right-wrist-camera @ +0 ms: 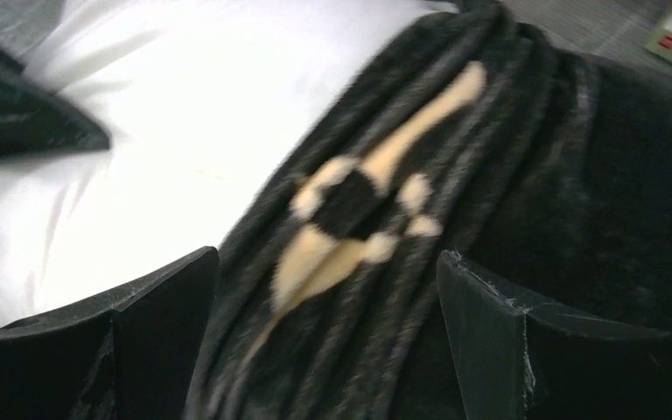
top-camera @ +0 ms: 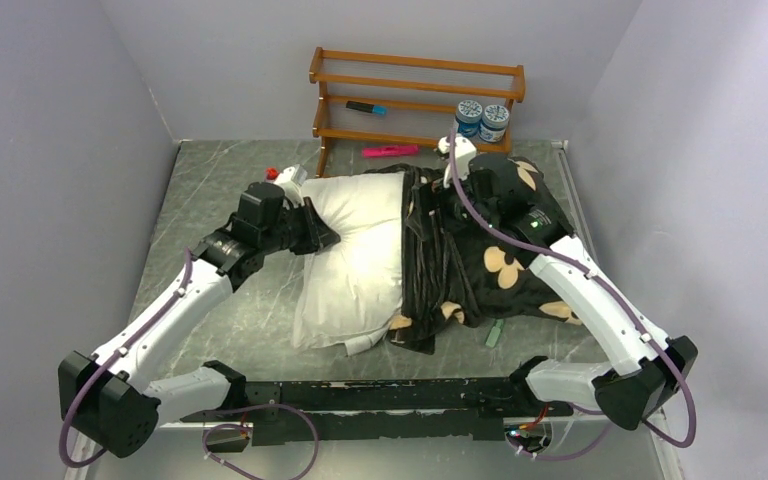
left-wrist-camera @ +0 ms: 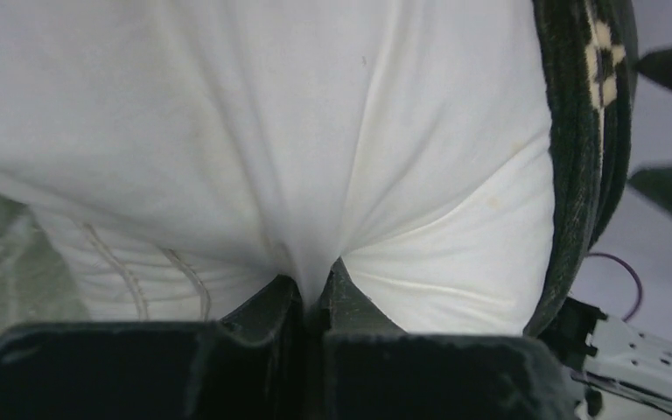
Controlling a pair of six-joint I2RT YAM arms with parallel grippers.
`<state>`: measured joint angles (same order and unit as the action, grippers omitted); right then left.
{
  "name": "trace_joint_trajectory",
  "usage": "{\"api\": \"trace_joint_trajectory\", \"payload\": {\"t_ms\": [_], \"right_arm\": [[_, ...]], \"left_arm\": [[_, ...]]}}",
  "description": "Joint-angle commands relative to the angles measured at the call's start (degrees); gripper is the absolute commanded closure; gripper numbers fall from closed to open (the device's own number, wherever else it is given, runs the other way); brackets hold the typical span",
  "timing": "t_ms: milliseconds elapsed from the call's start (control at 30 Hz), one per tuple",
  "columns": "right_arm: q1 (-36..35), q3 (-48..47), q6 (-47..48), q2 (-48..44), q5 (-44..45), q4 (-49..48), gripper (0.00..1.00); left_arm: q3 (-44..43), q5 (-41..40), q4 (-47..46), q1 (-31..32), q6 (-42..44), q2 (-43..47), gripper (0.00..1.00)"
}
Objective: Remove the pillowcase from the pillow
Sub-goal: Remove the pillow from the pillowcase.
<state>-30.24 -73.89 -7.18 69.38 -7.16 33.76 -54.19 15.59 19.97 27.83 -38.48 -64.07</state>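
Observation:
The white pillow (top-camera: 360, 250) lies across the middle of the table, its left half bare. The black flowered pillowcase (top-camera: 490, 260) is bunched in folds over its right half. My left gripper (top-camera: 325, 235) is at the pillow's left end and is shut on a pinch of white pillow fabric (left-wrist-camera: 271, 131), which puckers into the jaws (left-wrist-camera: 319, 289). The pillowcase's edge (left-wrist-camera: 582, 131) shows at the right of that view. My right gripper (top-camera: 450, 200) hovers open over the bunched folds (right-wrist-camera: 577, 175), a finger on either side of the ridges (right-wrist-camera: 328, 297), with the pillow (right-wrist-camera: 166, 114) to its left.
A wooden rack (top-camera: 415, 95) stands at the back with two jars (top-camera: 482, 118) and a blue marker (top-camera: 366, 107). A pink marker (top-camera: 390, 151) lies in front of it. The white camera mount on my left wrist is by the pillow's far left corner. Walls close both sides.

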Motion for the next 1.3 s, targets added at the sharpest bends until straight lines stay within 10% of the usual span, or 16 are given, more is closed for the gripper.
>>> {"api": "trace_joint_trajectory", "payload": {"t_ms": [0, 700, 1267], "right_arm": [[-6.87, -6.15, -0.63, 0.76, 5.82, 3.55, 0.04], [-37.91, -10.77, -18.74, 8.89, 29.13, 14.06, 0.15], [-40.16, -2.74, -22.44, 14.72, 36.61, 10.33, 0.48]], "left_arm": [[-9.05, -10.17, 6.53, -3.22, 5.21, -0.33, 0.95], [-20.92, -21.64, 22.48, -12.19, 12.83, 3.50, 0.95], [-25.21, -27.63, 25.71, -12.11, 15.35, 3.36, 0.95]]}}
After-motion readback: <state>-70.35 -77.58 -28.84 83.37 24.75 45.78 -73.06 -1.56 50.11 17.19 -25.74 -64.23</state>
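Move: The left hand already has white pillow cloth pinched; the bare table it draws towards centres some 20 cm to its left and 20 below. From the open right hand, the near end of the pillowcase's bunched hem lies about 12 cm back, straight below by roughly 17. The pillow's middle is some 14 cm to its left, level ahead, and the green bottle 16 cm right and 12 back. From the left hand that hem end is about 19 cm right, 9 back. Still pinching the pillow, the left hand drags it about 12 cm to the left, quick at first and then slower, rising a little as it rolls and swings counter-clockwise. The right hand sweeps back and left along the bunched hem, then sinks some 8 cm towards its near end, tipping downward while its wide-open fingers come partly closed; contact there can't be made out. ##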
